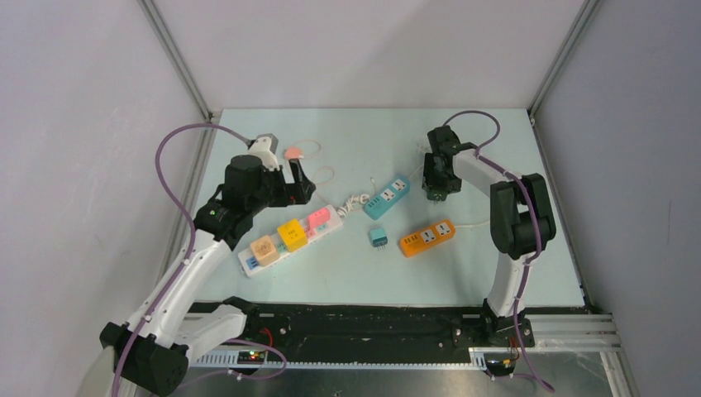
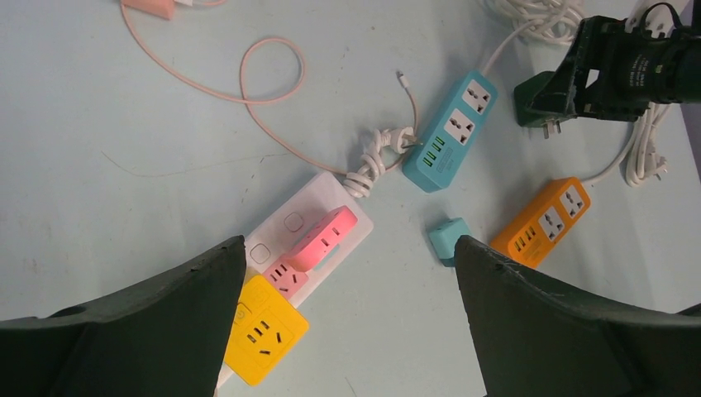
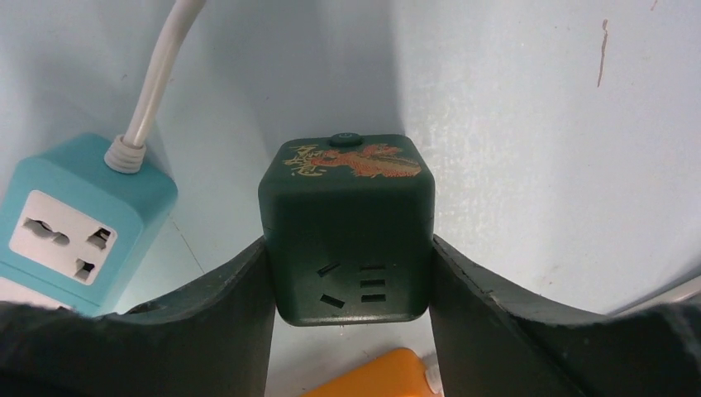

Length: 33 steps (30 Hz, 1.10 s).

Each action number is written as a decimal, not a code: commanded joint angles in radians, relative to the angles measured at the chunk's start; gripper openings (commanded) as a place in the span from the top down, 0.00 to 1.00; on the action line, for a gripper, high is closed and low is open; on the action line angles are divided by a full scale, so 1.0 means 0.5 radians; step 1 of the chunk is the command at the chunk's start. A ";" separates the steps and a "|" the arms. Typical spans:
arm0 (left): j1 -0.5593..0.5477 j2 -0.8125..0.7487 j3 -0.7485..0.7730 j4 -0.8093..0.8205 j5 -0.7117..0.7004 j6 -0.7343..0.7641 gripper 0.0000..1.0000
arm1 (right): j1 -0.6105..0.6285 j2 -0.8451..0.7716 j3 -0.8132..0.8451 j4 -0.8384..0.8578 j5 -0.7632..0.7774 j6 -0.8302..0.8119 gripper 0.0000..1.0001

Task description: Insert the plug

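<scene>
The plug [image 3: 347, 223] is a dark green cube with a gold and red drawing on top and socket slots on its face. My right gripper [image 3: 349, 252] is shut on it, one finger pressed against each side. In the left wrist view the plug [image 2: 536, 93] hangs just above the table, prongs down, to the right of the teal power strip [image 2: 450, 132]. My left gripper [image 2: 350, 244] stands wide open above the white power strip [image 2: 285, 223], holding nothing. From above, the right gripper [image 1: 436, 188] is at the back right and the left gripper [image 1: 302, 186] at the back left.
The white strip [image 1: 331, 229] carries pink, yellow and tan cube adapters. A small teal plug [image 1: 379, 236] lies loose in the middle. An orange power strip [image 1: 427, 237] lies to its right. Pink cable loops [image 2: 264, 78] and coiled white cords [image 2: 372, 161] lie behind the strips.
</scene>
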State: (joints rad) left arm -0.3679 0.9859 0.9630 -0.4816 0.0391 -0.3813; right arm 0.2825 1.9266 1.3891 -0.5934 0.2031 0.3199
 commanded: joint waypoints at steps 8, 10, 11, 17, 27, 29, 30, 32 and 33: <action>-0.135 -0.147 0.084 0.055 0.277 0.202 0.00 | 0.098 -0.463 -0.055 0.145 -0.156 -0.004 0.58; -0.166 -0.152 0.092 0.052 0.285 0.204 0.00 | 0.105 -0.643 -0.135 0.232 -0.372 0.015 0.58; -0.174 -0.151 0.094 0.057 0.296 0.203 0.00 | 0.109 -0.713 -0.168 0.314 -0.539 0.024 0.58; -0.258 -0.102 0.147 0.065 0.340 0.178 0.00 | 0.114 -1.204 -0.414 0.636 -1.178 0.169 0.57; -0.369 -0.021 0.221 0.403 0.592 -0.225 0.00 | 0.333 -1.688 -0.625 1.085 -1.612 0.518 0.53; -0.407 -0.042 0.212 0.494 0.680 -0.256 0.00 | 0.384 -1.728 -0.627 1.116 -1.595 0.555 0.51; -0.424 -0.053 0.198 0.546 0.736 -0.244 0.00 | 0.393 -1.737 -0.628 1.131 -1.596 0.588 0.51; -0.479 -0.096 0.171 0.597 0.768 -0.156 0.00 | 0.416 -1.756 -0.628 1.159 -1.620 0.645 0.50; -0.499 -0.121 0.153 0.610 0.770 -0.147 0.00 | 0.428 -1.761 -0.632 1.202 -1.639 0.689 0.50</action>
State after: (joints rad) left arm -0.5766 0.9741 1.0328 -0.2970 0.3359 -0.4534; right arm 0.4831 1.0874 1.0618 -0.1356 -0.5686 0.5785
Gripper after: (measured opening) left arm 0.996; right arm 0.632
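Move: The dark green plug is already in the right fingers on the table. The open left gripper it is carried to is about 36 cm left, 12 cm back and 19 cm above; for the left hand the plug lies 36 cm right, 12 cm ahead and 19 cm down. From the right hand, the blue strip is 14 cm left and 2 cm back, the orange strip 14 cm back and 3 cm left. The pink plug is 20 cm under the left hand, 3 cm ahead and 3 cm right. The green plug rises off the table in the right hand's unchanged grip, about 29 cm up and some 16 cm each left and back, over the blue strip's side, while the wrist swings the downward fingers to point left at the left gripper. The left hand, still wide open, comes to meet it: right about 11 cm, also up and a little back, turning clockwise. ##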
